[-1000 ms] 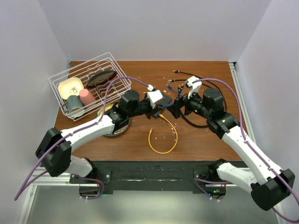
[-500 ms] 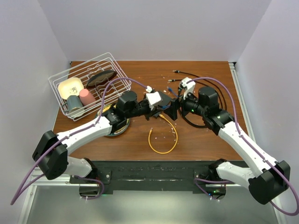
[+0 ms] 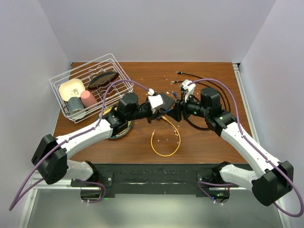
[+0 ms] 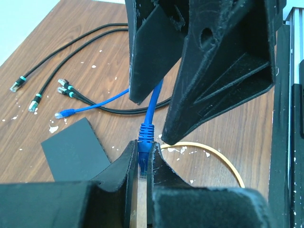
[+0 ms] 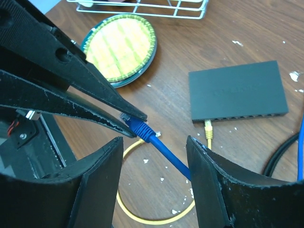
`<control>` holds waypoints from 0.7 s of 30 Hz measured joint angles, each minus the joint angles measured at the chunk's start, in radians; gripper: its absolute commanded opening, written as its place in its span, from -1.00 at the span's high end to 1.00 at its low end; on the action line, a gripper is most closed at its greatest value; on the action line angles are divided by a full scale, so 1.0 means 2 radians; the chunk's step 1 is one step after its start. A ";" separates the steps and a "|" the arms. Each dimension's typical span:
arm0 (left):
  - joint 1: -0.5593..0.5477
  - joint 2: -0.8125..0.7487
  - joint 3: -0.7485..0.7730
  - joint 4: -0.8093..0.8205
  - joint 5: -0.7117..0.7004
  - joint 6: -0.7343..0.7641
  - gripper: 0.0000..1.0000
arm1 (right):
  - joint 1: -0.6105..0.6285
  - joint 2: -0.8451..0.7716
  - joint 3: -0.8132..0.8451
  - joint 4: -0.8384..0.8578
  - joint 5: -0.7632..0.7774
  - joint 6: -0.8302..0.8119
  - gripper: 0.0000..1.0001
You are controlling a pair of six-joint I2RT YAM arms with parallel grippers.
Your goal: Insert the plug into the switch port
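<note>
My left gripper (image 4: 141, 145) is shut on the blue plug (image 4: 144, 140), held high above the table with its blue cable (image 5: 166, 154) trailing away. My right gripper (image 5: 154, 175) faces it, jaws apart on either side of that cable just behind the plug (image 5: 134, 125), touching nothing. The switch (image 5: 237, 89) is a flat black box on the table; its row of ports (image 5: 247, 115) runs along one narrow edge. A yellow plug (image 5: 207, 127) sits in the end port. In the top view the two grippers meet at mid-table, left (image 3: 165, 114) and right (image 3: 174, 113).
A yellow cable loop (image 3: 164, 154) lies toward the front. Black cables with teal-banded plugs (image 4: 47, 90) and a second blue plug (image 4: 64, 114) lie behind the switch. A stack of plates (image 5: 124, 47) sits at left under the left arm, with a white wire basket (image 3: 90, 85) of dishes behind it.
The right arm has moved left up to the left gripper, and its jaws have narrowed around the blue cable. The left gripper has kept hold of the plug.
</note>
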 measured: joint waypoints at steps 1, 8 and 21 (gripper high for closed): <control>0.000 -0.002 0.000 0.000 -0.001 0.002 1.00 | 0.000 0.001 0.000 0.000 -0.003 -0.001 -0.18; -0.001 -0.012 -0.008 -0.006 -0.014 0.015 1.00 | 0.008 0.008 0.001 -0.001 -0.014 -0.007 0.15; -0.002 -0.022 -0.016 -0.015 -0.036 0.024 1.00 | 0.019 0.024 0.002 -0.003 -0.009 -0.017 1.00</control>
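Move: The left fingers already hold the blue plug, with the switch roughly 10 cm ahead of that hand, about level with it sideways and some 18 cm below. For the right hand, the stretch of blue cable just behind the plug's boot lies between its half-open fingertips, about 1 cm to the left and 1 cm down, neither ahead nor back; the plug is some 4 cm left and 1 cm ahead at about the same height, and the yellow plug about 4 cm ahead, 4 cm left and 19 cm below. The right hand eases about 1.5 cm left and as much down towards the held plug, drifting slightly back, while its fingers close from a little over half open to almost shut and pinch the blue cable right behind the boot. The left hand keeps its closed grip on the plug and shifts about 1.5 cm to the left, away from the right hand's side, with only a few degrees of wrist turn. ##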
